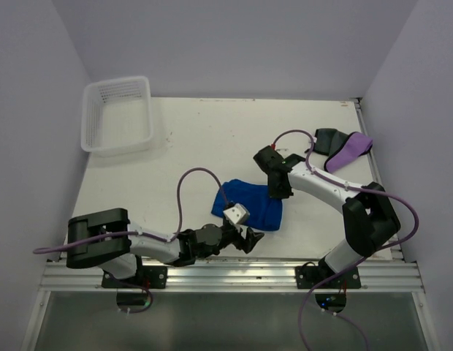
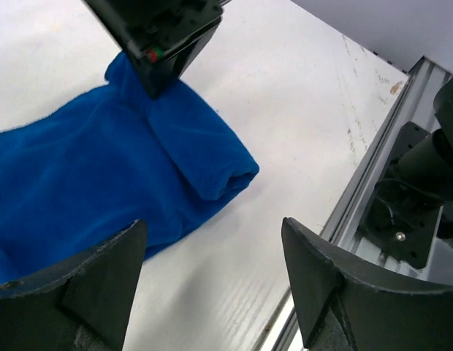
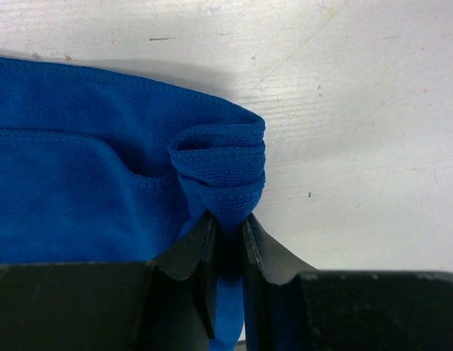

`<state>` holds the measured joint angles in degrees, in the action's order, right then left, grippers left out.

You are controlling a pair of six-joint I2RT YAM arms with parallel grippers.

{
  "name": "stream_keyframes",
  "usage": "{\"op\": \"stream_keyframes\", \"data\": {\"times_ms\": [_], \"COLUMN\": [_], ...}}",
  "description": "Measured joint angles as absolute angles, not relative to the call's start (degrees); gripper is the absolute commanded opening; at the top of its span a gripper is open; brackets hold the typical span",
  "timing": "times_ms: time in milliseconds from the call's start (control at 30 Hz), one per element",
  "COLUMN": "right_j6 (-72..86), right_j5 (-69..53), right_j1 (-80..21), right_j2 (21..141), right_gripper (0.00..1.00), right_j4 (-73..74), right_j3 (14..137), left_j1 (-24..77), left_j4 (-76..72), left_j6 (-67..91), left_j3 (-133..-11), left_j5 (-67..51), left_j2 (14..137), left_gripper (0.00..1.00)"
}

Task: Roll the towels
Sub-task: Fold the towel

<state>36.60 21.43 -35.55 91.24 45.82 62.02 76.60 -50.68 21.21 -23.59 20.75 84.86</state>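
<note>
The bright blue towel (image 1: 250, 205) lies partly folded on the white table between the two arms. My right gripper (image 3: 228, 228) is shut on a rolled fold at the towel's (image 3: 80, 175) edge, and the cloth bunches between its fingertips. In the left wrist view the blue towel (image 2: 95, 175) has a thick folded lip, with the right gripper (image 2: 162, 45) pinching its far corner. My left gripper (image 2: 212, 238) stands open over bare table just off the towel's near edge, holding nothing. The purple towel (image 1: 352, 150) and the dark grey towel (image 1: 328, 139) lie together at the back right.
A white mesh basket (image 1: 117, 115) stands at the back left corner. A metal rail (image 1: 234, 274) runs along the table's near edge, also seen as the rail (image 2: 369, 190) close to my left gripper. Walls enclose the table on three sides.
</note>
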Motion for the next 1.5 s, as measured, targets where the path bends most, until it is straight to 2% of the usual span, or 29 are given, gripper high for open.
{"op": "stream_keyframes", "data": {"times_ms": [400, 767, 1000, 1100, 1200, 1233, 1267, 1500], "right_j6": [38.9, 39.1, 39.5, 39.7, 39.9, 39.9, 39.9, 39.9], "right_j5": [17.8, 15.5, 14.7, 14.0, 13.9, 13.8, 13.8, 13.7], "right_j1": [-35.6, -35.5, -35.4, -35.3, -35.3, -35.3, -35.3, -35.3], "right_j2": [91.2, 91.2, 91.1, 91.1, 91.1, 91.1, 91.1, 90.6], "right_gripper": [0.00, 0.00, 0.00, 0.00, 0.00, 0.00, 0.00, 0.00], "right_j4": [46.0, 45.7, 45.5, 45.4, 45.3, 45.3, 45.3, 45.2], "right_j3": [62.0, 61.2, 60.4, 60.3, 60.0, 59.9, 59.7, 59.5], "left_j1": [86.1, 87.3, 87.5, 87.5, 87.5, 87.5, 87.5, 87.5], "left_j4": [-56.9, -60.0, -60.6, -60.6, -59.8, -59.5, -59.2, -58.1], "left_j6": [4.4, -5.8, -8.3, -8.8, -8.8, -8.7, -8.6, -8.1], "left_j3": [-33.6, -36.8, -38.2, -39.7, -42.9, -43.6, -44.0, -44.1], "left_j5": [28.1, 40.1, 43.2, 44.4, 45.7, 45.8, 46.0, 48.5], "left_j2": [99.9, 107.2, 109.7, 110.9, 113.0, 113.6, 113.8, 114.0], "left_gripper": [0.79, 0.79, 0.77, 0.73, 0.57, 0.48, 0.45, 0.36]}}
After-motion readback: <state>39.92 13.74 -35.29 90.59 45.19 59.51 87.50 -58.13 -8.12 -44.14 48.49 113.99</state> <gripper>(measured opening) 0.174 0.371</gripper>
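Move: The near end of the towel's rolled edge lies about 3 cm ahead of the left hand, 6 cm to its right and some 5 cm lower. The right gripper pinches the same edge 14 cm ahead and 7 cm right of the left hand, and the towel's flat part spreads about 12 cm ahead and 4 cm left. From the right hand that near end is roughly 11 cm back and 2 cm left, about 1 cm below. The near end of the towel's rolled edge is caught between the left fingers: that hand swings right about 5 cm while dipping back, then comes forward and down about 4 cm, rolling some 30 degrees clockwise viewed along its fingers, and closes from wide open. The right hand keeps its pinch farther along the edge, easing back 2 cm and a little left and down. ##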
